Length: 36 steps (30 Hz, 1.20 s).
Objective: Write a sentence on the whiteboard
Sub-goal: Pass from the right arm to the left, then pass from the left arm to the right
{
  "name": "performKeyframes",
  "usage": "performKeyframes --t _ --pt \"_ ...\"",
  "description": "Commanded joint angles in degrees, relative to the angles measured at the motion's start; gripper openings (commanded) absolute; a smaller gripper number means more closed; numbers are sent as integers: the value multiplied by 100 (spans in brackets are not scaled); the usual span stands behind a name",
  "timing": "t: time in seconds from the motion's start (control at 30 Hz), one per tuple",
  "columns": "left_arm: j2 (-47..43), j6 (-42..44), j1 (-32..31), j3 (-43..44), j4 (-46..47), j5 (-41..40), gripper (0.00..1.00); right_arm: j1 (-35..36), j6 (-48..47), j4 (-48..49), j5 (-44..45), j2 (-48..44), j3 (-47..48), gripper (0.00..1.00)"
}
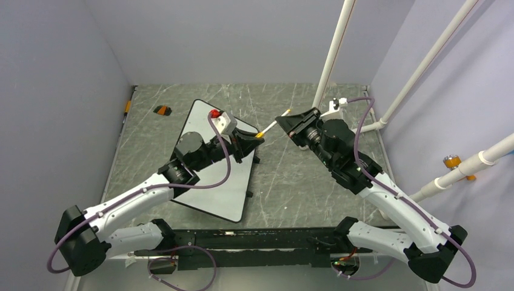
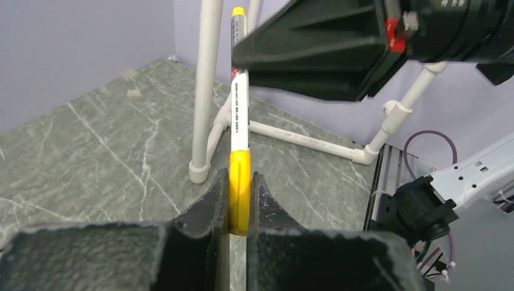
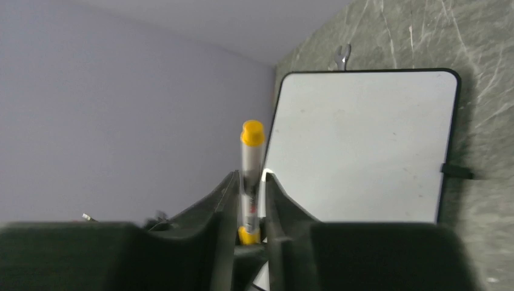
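Observation:
The whiteboard (image 1: 209,197) lies flat left of centre, my left arm reaching across it; in the right wrist view the whiteboard (image 3: 363,145) is bare white, and no sentence shows on it. A white marker (image 1: 273,124) hangs in the air between both grippers. My left gripper (image 1: 256,137) is shut on its yellow cap (image 2: 240,188), jaws tight on both sides (image 2: 240,179). My right gripper (image 1: 285,121) is opening around the white barrel (image 3: 249,176), and the marker's yellow tail end (image 3: 252,132) sticks out past the fingers. In the left wrist view the barrel (image 2: 240,103) runs up into the black right gripper (image 2: 315,48).
A white pipe frame (image 1: 330,54) stands on the table at the back right, its foot close behind the marker (image 2: 199,170). A small orange and black object (image 1: 162,110) lies at the back left. A black clip (image 3: 456,171) sits on one edge of the board.

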Motion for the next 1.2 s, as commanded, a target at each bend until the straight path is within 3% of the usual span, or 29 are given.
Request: performKeyframes --t 0.0,0.03,0.1,0.2,0.37,0.53,0.6,0.67,0.77,0.9,1.17 --pt "-313 568 -63 781 -1061 136 0 100 -657 260 -811 -187 -151 47" --pt "-315 639 -57 995 -1542 130 0 100 -896 320 -870 -232 -150 64" --pt "-320 718 -27 1452 -2316 130 0 93 -1490 187 -1090 -200 90 84" --pt "-409 795 26 1942 -3192 131 0 83 -2373 -242 -1464 -44 648 94" --pt "-367 909 381 2808 -4345 549 0 79 -3286 -41 -1593 -281 688 100" --pt "-138 1113 876 3352 -5141 1456 0 73 -4039 95 -2479 -332 753 99" --pt "-163 1168 936 3353 -5268 1424 0 31 -4184 -61 -2792 -235 894 99" --pt "-158 1192 1064 3400 -5515 1598 0 -136 -4170 -101 -3298 -116 1001 99" --pt "-193 1233 1303 3371 -5472 2648 0 -533 -3960 317 -4291 -119 840 99" --pt "-314 1272 1493 3300 -5369 3149 0 -1274 -3416 974 -5668 -140 577 97" --pt "-447 1206 1756 3204 -5084 4343 0 -1547 -2686 2142 -6840 118 432 95"
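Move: The marker is already pinched by both grippers. Its middle lies about 3 cm ahead of the left gripper, 5 cm to its right and 1 cm higher; from the right gripper it is some 1 cm back and 1 cm left, at its height. The whiteboard's middle is roughly 16 cm ahead of the left gripper, 19 cm to its left and 33 cm below. The white pole rises about 18 cm ahead and 12 cm right of the right gripper. Keep the left fingers shut on the marker's yellow end. Open the right fingers wide at once to free the marker, drawing that hand about 8 cm back and 6 cm up while it swings counter-clockwise and tips up. Carry the left gripper up some 9 cm and leftward, dip about 3 cm, then draw it back, turning clockwise, ending about 7 cm farther left. ##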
